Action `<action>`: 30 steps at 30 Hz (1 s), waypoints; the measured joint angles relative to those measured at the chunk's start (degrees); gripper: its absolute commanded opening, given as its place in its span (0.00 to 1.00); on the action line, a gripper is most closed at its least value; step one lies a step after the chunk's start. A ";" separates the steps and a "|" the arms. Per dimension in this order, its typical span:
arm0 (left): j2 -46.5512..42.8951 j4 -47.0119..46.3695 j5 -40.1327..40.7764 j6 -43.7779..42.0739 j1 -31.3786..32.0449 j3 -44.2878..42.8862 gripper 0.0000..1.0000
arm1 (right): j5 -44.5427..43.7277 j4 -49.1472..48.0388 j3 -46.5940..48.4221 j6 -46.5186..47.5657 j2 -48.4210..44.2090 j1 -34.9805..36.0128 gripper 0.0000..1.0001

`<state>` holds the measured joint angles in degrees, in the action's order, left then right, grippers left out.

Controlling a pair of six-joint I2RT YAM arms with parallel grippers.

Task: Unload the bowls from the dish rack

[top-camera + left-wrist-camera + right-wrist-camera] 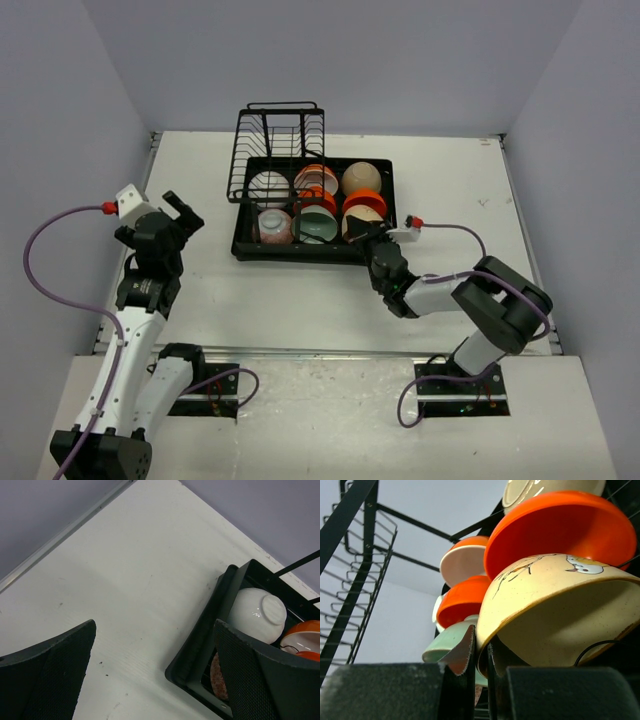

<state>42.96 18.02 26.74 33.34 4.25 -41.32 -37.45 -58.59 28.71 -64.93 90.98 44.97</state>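
The black dish rack [300, 255] lies mid-table and holds several bowls. Among them are a white one [269, 187], a pink speckled one [274, 226], a green one [318, 226] and orange ones [317, 180]. My right gripper [362, 236] is at the rack's front right corner. In the right wrist view it [481, 650] is shut on the rim of a tilted beige bowl [560, 610] with a bird drawing, one finger inside and one outside. An orange bowl [560, 525] leans behind it. My left gripper [180, 212] hovers open left of the rack, holding nothing [155, 675].
The rack's upright wire section [277, 150] rises at its far left end [355, 580]. In the left wrist view the rack's near corner [200, 650] shows with the white bowl [260, 612] inside. Grey walls enclose the table.
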 measured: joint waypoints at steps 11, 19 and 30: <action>0.81 -1.92 -1.22 0.04 0.00 2.58 0.99 | 3.10 -12.61 -4.20 9.53 2.19 1.07 0.00; 0.98 -2.97 -2.01 0.09 0.00 3.56 0.99 | 4.17 -10.75 -3.34 17.38 -5.35 1.90 0.00; 1.46 -3.80 -2.49 0.07 0.00 3.72 0.99 | 3.80 0.00 2.93 26.25 -13.55 1.29 0.00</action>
<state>44.42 14.22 24.25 33.41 4.25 -37.60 -33.65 -58.59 31.64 -38.68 77.43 46.26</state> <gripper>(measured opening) 0.993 0.056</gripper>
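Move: Pinched at its left rim, the cream bowl stands with its middle roughly 3 cm ahead of the right hand, 4 cm to the right and 2 cm lower. At about that same height, the orange bowl is some 7 cm ahead and 3 cm right of the hand, the beige bowl 12 cm ahead and 2 cm right, the green bowl about 9 cm left and level with it. From the left hand the cream bowl lies about 46 cm right, 5 cm ahead, 10 cm below. Keeping its pinch on the cream bowl's rim, the right hand first eases back about 2 cm, away from the orange bowl, then lifts the bowl some 10 cm. Meanwhile the fingers tip upward by roughly 15 degrees and the hand rolls left side down by nearly as much. The left hand, empty and open, sinks a couple of centimetres beside the rack. ##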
